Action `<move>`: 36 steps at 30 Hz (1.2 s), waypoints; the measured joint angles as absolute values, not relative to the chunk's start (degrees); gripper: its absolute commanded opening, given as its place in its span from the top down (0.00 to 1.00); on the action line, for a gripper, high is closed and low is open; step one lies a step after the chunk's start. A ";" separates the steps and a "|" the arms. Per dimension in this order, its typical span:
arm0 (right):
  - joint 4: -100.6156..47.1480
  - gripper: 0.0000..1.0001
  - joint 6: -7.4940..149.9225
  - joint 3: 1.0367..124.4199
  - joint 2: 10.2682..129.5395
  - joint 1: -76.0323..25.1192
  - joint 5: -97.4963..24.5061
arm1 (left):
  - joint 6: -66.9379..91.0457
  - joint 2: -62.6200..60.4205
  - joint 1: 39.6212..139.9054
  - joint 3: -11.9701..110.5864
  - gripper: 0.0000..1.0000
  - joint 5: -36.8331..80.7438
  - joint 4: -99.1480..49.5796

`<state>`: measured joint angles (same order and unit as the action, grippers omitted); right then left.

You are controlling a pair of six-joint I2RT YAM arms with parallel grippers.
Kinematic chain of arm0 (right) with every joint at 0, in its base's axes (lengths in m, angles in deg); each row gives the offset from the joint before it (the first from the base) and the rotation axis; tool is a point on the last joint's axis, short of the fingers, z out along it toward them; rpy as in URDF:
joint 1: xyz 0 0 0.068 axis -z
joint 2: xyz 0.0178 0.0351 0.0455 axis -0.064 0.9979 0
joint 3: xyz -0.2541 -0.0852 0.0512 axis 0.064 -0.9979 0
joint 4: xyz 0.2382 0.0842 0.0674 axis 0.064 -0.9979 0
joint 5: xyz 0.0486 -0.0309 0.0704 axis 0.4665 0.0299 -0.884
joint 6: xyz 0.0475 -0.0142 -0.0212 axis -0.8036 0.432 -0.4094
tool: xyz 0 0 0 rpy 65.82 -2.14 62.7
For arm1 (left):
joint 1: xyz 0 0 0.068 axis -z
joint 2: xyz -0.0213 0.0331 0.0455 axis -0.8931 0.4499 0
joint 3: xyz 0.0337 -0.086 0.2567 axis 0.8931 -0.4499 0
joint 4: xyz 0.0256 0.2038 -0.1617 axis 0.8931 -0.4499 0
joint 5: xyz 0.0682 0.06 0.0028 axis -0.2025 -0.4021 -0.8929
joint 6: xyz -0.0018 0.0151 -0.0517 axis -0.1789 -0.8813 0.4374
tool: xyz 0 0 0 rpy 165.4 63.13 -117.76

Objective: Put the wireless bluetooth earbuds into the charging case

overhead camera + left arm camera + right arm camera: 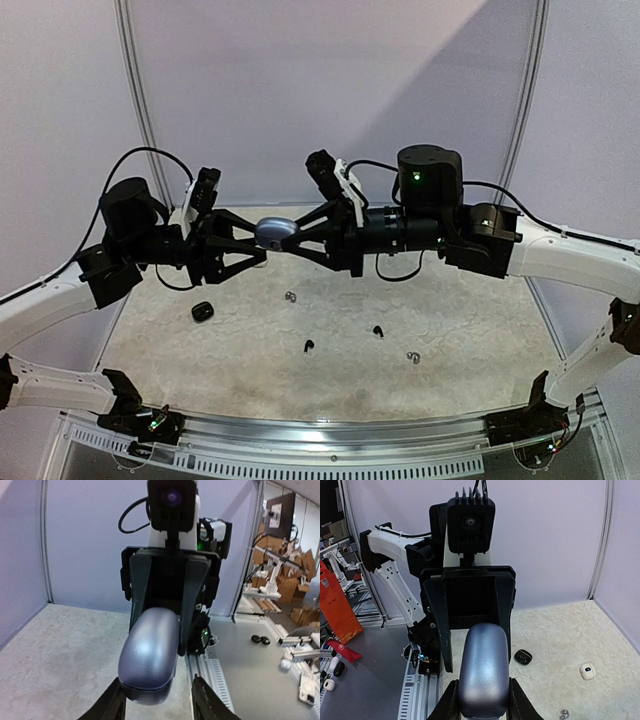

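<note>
A silvery-grey charging case (274, 233) hangs in the air between my two grippers, above the back of the table. My right gripper (292, 235) is shut on one end of it; in the right wrist view both fingers press its sides (482, 690). My left gripper (156, 680) stands open around the other end, with its left finger at the case (150, 652) and a gap on the right. The lid looks closed, showing only a seam. Tiny earbuds lie on the table below: two black (309, 346) (378, 330) and two silvery (290, 296) (413, 357).
A black case (202, 311) lies on the table at the left, with its lid closed in the right wrist view (522, 656). A white case (587, 671) sits near the wall. Grey walls close the back and sides. A slotted rail (330, 455) runs along the near edge.
</note>
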<state>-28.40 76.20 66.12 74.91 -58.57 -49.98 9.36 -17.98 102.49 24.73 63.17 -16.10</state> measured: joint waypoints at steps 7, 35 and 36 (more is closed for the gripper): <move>-27.09 1.00 76.86 66.12 74.93 -58.63 -51.27 | 11.52 -17.59 102.49 24.01 0.80 63.10 -12.01; -30.83 0.41 75.37 69.40 79.61 -58.76 -44.41 | -6.84 -20.28 103.14 24.03 1.00 53.99 -22.13; -31.44 0.41 75.33 69.57 79.87 -58.85 -44.34 | -8.89 -20.61 103.25 24.03 1.00 53.33 -23.34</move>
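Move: Between the two grippers, the grey-blue charging case is still pinched by the right hand, its middle roughly 2 cm to that hand's left. From the left hand it lies about 3 cm to the right and 1 cm ahead, at much the same height. Some 36 cm below the left hand are the silver earbuds, 16 cm ahead; the white case, 27 ahead and 10 left; and the black case, 12 ahead and 23 left. Closing on its end of the charging case, the left hand takes a grip as both hands ease up about 1 cm; only then do the right fingers open wide. Both hands next sink and swing forward, the right roughly 3.5 cm down and 3 cm forward, the left about 2.5 cm down, rolling some 15 degrees with its forward side rising. The right's open fingers stay around the case's other end. ##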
